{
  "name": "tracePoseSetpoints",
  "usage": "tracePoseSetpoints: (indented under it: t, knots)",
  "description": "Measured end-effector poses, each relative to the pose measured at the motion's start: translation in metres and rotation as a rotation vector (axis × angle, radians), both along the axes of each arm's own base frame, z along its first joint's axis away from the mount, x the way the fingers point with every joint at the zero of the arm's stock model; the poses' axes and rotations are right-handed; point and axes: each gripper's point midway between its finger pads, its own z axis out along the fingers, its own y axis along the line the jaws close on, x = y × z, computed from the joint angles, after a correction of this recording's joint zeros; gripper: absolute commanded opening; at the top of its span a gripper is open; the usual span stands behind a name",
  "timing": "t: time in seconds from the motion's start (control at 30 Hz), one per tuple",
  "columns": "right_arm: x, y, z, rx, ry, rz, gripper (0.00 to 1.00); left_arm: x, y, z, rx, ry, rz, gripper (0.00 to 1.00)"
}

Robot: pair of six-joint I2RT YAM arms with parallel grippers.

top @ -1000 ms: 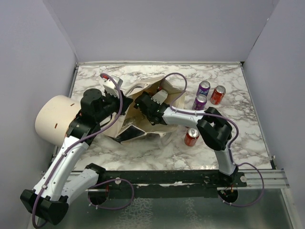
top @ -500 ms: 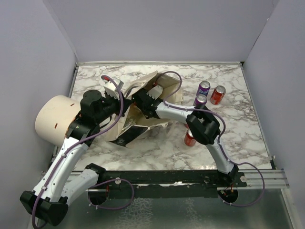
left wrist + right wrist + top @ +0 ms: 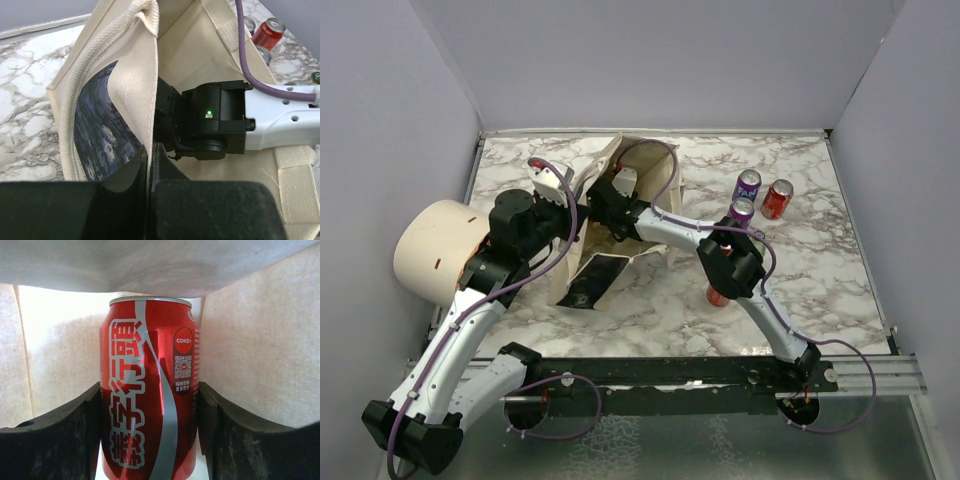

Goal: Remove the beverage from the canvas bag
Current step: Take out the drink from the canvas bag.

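The cream canvas bag [image 3: 658, 170] stands open at the table's middle, its black printed panel [image 3: 590, 283] facing the near side. My left gripper [image 3: 149, 150] is shut on the bag's rim [image 3: 145, 55], pinching the cloth between its fingers and holding the mouth open. My right arm [image 3: 665, 225] reaches into the bag, and its wrist [image 3: 215, 122] shows inside the opening. In there the beverage, a red Coke can [image 3: 147, 390], sits between the pads of my right gripper [image 3: 150, 390], which press on both of its sides. From above, the can is hidden by the cloth.
A cream cylinder [image 3: 435, 250] lies at the left beside my left arm. Two purple cans [image 3: 748, 184] [image 3: 740, 211] and a red can [image 3: 778, 198] stand right of the bag. Another red can [image 3: 718, 295] is partly hidden behind my right arm's elbow. Walls enclose the table.
The bag has been raised from slumped to more upright, toward the back. My right arm has gone deeper into it, and its jaws have closed from wide onto the can.
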Motion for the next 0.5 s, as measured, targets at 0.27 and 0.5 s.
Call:
tracePoseSetpoints:
  t: [0.27,0.5]
  knots:
    - [-0.005,0.002,0.004,-0.075,-0.068,0.222,0.21,0.021,0.017,0.005,0.013,0.046,0.153,0.00]
    - [-0.024,-0.005,0.009,-0.170,-0.113,0.469,0.10,0.039,0.030,0.004,0.033,0.099,0.286,0.00]
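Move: The right hand, down inside the canvas bag, already holds the red Coke can between its fingers. Outside the bag, at about its height, the near purple can stands some 30 cm to its right and 3 cm back; the far purple can is 32 cm right and 3 cm ahead, the standing red can 39 cm right and level with it. From the left hand, which pinches the bag's rim, the near purple can is 32 cm right, 9 cm ahead and 25 cm below. Right hand keeps the can, turns some 25 degrees counter-clockwise, backs slightly; left draws the rim 5 cm forward-left. ##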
